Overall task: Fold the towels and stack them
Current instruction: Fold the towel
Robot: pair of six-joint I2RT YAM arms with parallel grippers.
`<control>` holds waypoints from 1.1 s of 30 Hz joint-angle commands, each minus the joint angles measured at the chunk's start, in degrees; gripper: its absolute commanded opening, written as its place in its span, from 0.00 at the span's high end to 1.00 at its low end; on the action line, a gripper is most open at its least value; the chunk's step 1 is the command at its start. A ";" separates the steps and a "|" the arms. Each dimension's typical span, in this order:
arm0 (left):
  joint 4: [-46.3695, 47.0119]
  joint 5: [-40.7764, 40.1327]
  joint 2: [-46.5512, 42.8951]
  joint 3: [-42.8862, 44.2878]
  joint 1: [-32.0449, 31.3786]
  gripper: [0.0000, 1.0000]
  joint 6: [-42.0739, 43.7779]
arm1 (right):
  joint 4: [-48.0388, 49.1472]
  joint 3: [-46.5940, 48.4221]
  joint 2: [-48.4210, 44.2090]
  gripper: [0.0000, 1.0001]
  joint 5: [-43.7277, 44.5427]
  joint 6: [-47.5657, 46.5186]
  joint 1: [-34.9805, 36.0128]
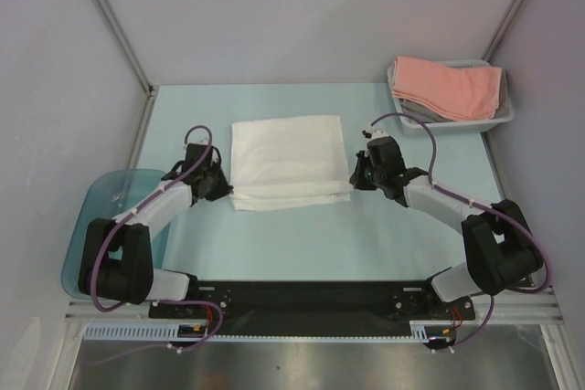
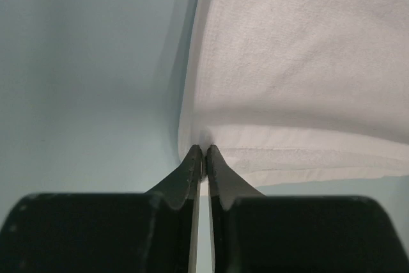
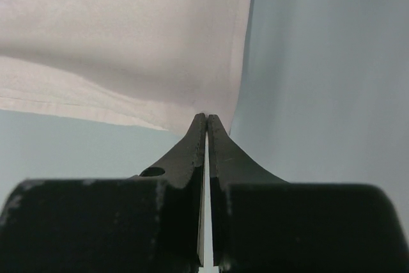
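Note:
A white towel (image 1: 288, 162) lies folded in the middle of the table, with a doubled edge along its near side. My left gripper (image 1: 226, 191) is at its near left corner; in the left wrist view the gripper (image 2: 204, 149) has its jaws pinched on the white towel (image 2: 300, 62), with only a thin slit between them. My right gripper (image 1: 355, 175) is at the near right corner, and in the right wrist view the gripper (image 3: 206, 117) is shut on the edge of the white towel (image 3: 128, 36). A salmon-pink towel (image 1: 448, 87) lies folded on a grey towel (image 1: 413, 112) at the back right.
The pink and grey towels rest in a white basket (image 1: 501, 116) at the back right corner. A teal tub (image 1: 91, 216) stands at the left edge beside my left arm. Side walls close in the light blue table (image 1: 302, 244).

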 commanded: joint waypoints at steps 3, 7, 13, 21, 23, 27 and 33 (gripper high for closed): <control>4.13 1.86 -1.56 -2.62 0.16 0.77 -1.59 | 2.97 -1.69 -0.27 0.94 -0.02 1.16 0.77; 1.42 1.43 -5.42 -1.83 0.16 0.61 -1.33 | 0.78 -1.17 -3.08 0.65 -0.10 1.25 0.59; -4.47 -2.95 -11.33 4.66 0.33 0.51 0.17 | -1.77 3.92 -6.69 0.50 -0.63 0.99 -0.55; -0.98 -1.92 -0.91 14.77 3.05 0.46 2.10 | -2.39 17.62 5.16 0.48 -3.17 0.20 -3.97; 0.09 -1.74 4.64 19.84 3.93 0.45 4.20 | -0.64 22.44 10.61 0.48 -4.32 -0.85 -5.21; 1.05 -0.16 17.82 28.74 4.90 0.45 6.85 | 0.25 32.47 21.76 0.48 -6.78 -2.52 -6.70; 2.11 2.04 31.64 38.94 6.04 0.46 7.90 | -2.74 46.88 35.31 0.47 -7.40 -4.46 -8.37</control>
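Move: Each hand still holds a corner of the white towel's upper layer, just above the table. The towel's far left corner, at the fold, lies about 21 cm ahead of the left hand and 1 cm left; the far right corner is some 21 cm ahead of the right hand and 2 cm left. The near edge is about 3 cm behind both. The pink towel in the basket sits roughly 28 cm ahead of the right hand and 24 cm right. Both hands ease about a centimetre back and down to lay the pinched corners by the towel's near edge, and their fingers open to about half, letting go of the cloth. They then lift clear, the left by some 11 cm and the right by 8, and arc forward over the towel towards the far corners, wrists tipping up and partly back down, ending 16 to 18 cm ahead of their starting places and still sinking, fingers open, a few centimetres short of the fold. ##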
